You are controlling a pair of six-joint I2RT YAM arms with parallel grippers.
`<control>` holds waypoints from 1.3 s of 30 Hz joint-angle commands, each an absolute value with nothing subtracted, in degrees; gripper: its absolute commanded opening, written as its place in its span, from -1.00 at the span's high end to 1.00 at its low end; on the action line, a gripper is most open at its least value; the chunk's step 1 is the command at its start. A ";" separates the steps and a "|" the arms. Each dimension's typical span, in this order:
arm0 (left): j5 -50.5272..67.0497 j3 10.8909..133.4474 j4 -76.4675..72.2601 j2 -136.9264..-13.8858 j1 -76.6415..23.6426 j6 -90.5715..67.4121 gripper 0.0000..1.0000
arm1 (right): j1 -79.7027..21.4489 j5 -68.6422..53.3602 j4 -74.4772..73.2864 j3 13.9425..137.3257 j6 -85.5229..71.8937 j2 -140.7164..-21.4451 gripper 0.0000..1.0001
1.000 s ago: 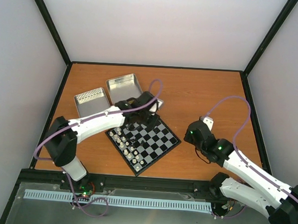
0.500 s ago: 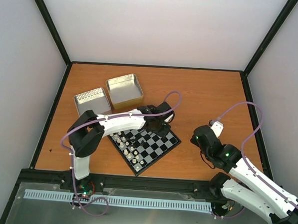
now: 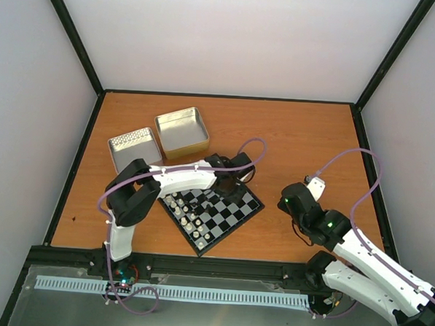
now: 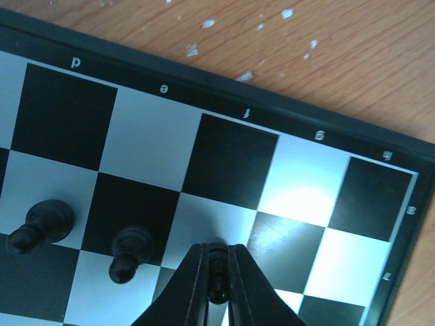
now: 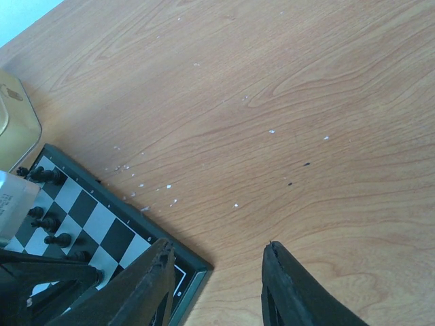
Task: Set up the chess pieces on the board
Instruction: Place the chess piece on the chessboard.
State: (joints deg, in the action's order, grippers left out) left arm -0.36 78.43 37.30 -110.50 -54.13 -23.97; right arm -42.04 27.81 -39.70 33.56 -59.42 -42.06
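The board (image 3: 233, 211) lies turned at an angle in the middle of the table. Cream chess pieces (image 3: 182, 209) line its near-left side. A few black ones (image 5: 45, 175) stand on the far-left part. My left gripper (image 3: 231, 183) hangs over the board's far right part. In the left wrist view that gripper (image 4: 217, 248) is shut on a black pawn (image 4: 217, 280), just above the squares (image 4: 299, 197), with two black pawns (image 4: 130, 251) standing to its left. My right gripper (image 5: 217, 246) is open and empty over bare wood beside the board's right corner (image 5: 194, 266).
Two silver tins stand at the back left of the table. The left one (image 3: 134, 145) shows a pale dotted inside and the right one (image 3: 181, 129) looks bare. Black frame rails run along the table's edges. Small white specks dot the wood by the board.
My left arm came down over the board's far right part, still shut on the pawn. My right arm drew back towards the right and its jaws widened.
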 commanded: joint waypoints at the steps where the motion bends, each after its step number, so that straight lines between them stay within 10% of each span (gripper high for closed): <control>1: -2.90 80.56 38.74 -111.60 -54.40 -23.96 0.87 | -41.66 29.50 -39.42 33.08 -60.28 -42.03 0.27; 23: -1.44 82.94 38.75 -107.88 -54.40 -22.50 0.58 | -41.66 28.29 -38.41 33.22 -59.72 -42.78 0.25; 39: -18.82 70.37 29.72 -76.06 -47.64 -19.73 0.02 | -41.66 18.21 -31.40 36.96 -52.42 -52.59 0.24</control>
State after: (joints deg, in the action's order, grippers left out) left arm -11.18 74.04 32.01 -81.41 -50.39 -21.96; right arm -42.02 21.61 -34.59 34.09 -55.55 -48.42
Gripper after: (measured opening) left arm 0.456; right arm 0.380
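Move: The left hand already holds a black pawn just above its square, the empty one in the sixth file (f7), some 2 cm below the fingers. The next standing black pawn is roughly 2 cm ahead and 2 cm left, another about 4 cm ahead and 4 cm left. The board's right corner lies around 9 cm right and 2 cm back. From the right hand that square is about 17 cm left, 3 cm ahead and 11 cm below. The left fingers, still pinching the black pawn, sink less than a centimetre to bring it onto the f7 square, then slowly open and let go. The hand then lifts fast, about 20 cm up and drifting some 5 cm left, its fingers opening wider and swinging roughly 30 degrees out from pointing down. Late on, the right hand, open and empty, starts left towards the board, about 3 cm. ##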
